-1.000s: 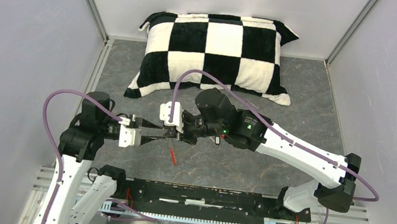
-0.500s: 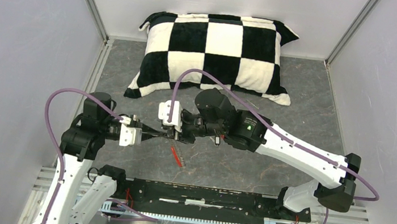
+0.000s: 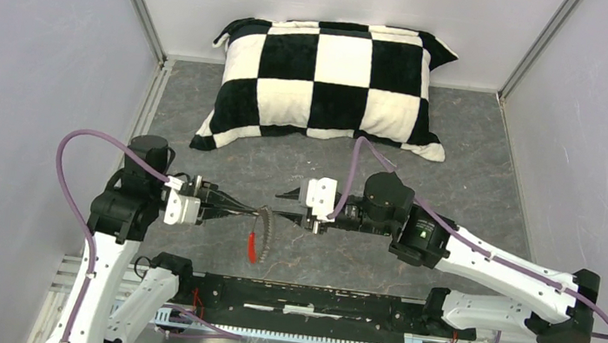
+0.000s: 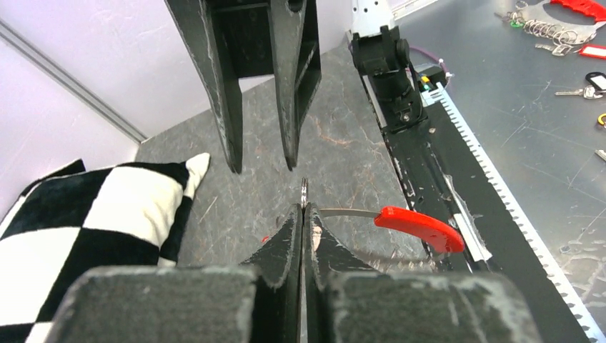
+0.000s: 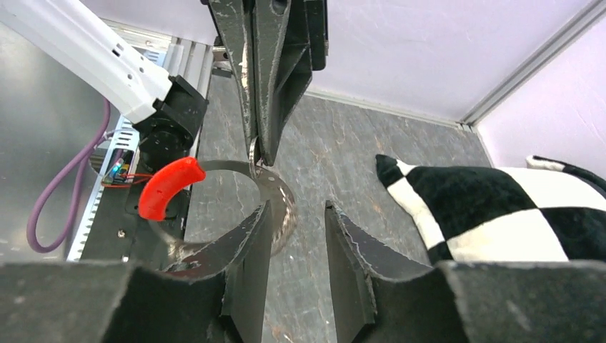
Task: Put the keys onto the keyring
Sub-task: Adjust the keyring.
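Observation:
The keyring (image 3: 265,230), a thin silvery coil loop with a short red section (image 3: 253,247), hangs from my left gripper (image 3: 259,211), which is shut on its top. In the left wrist view the fingertips (image 4: 294,214) are pressed together, a thin metal edge pokes out between them, and the red section (image 4: 418,227) curves off to the right. My right gripper (image 3: 283,205) faces the left one and stands open, with nothing between its fingers (image 5: 251,236). The coil (image 5: 280,204) hangs just past one fingertip. I cannot make out any keys on the floor.
A black-and-white checked pillow (image 3: 334,79) lies at the back of the grey floor (image 3: 458,173). The black rail (image 3: 310,304) runs along the near edge. Beyond it, several loose keys and rings (image 4: 543,28) lie on a metal shelf. White walls close in both sides.
My left gripper shut on the keyring. The right gripper opened, let go of it and drew back to the right. The loop now hangs from the left gripper.

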Action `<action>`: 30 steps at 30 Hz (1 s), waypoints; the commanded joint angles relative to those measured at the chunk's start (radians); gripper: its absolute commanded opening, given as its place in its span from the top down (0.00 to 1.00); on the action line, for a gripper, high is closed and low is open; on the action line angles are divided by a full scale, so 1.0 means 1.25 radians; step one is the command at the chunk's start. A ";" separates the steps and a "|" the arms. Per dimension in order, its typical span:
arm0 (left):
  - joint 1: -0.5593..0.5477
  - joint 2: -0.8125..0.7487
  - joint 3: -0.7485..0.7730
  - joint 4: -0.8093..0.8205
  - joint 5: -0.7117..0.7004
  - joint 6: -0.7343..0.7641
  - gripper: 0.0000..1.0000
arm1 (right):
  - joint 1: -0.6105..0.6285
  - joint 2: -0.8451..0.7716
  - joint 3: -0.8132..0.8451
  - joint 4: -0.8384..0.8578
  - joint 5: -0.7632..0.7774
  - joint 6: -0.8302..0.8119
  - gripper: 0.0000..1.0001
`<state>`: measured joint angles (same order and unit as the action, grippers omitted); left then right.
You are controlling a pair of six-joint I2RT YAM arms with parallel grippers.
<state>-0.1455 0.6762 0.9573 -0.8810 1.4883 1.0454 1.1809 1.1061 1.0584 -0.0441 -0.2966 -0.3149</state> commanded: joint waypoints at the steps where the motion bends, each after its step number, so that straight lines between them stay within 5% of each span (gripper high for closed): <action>1: 0.001 0.012 0.043 0.016 0.088 -0.010 0.98 | -0.002 -0.005 -0.043 0.164 -0.044 0.032 0.61; 14: -0.001 0.026 0.105 0.016 0.118 0.051 0.98 | 0.000 -0.078 -0.139 0.287 -0.062 0.049 0.59; 22: -0.023 0.055 0.162 0.016 0.119 -0.048 0.98 | -0.001 -0.166 -0.236 0.415 -0.019 0.075 0.59; 30: -0.025 0.073 0.172 0.016 0.119 -0.058 0.98 | 0.003 -0.121 -0.254 0.528 -0.058 0.121 0.56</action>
<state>-0.1726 0.7574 1.1393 -0.8799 1.5288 1.0142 1.1809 0.9188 0.7422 0.4835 -0.3443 -0.2089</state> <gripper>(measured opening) 0.034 0.430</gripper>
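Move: The left hand already pinches the keyring at its fingertips; the keyring's middle hangs about 6 cm below, straight under it fore and aft and 1 cm to its right. From the open right hand that middle lies some 7 cm left, 2 cm back and 6 cm lower. Hidden under the right gripper on the table, the black key tag lies about 10 cm ahead of that hand, 8 cm right and 31 cm down; the red key tag is 3 cm beyond the black one and 2 cm farther right. Left lifts the pinched keyring about 5 cm; open right rises 4 cm, easing right and back, fingertips tilting up. ##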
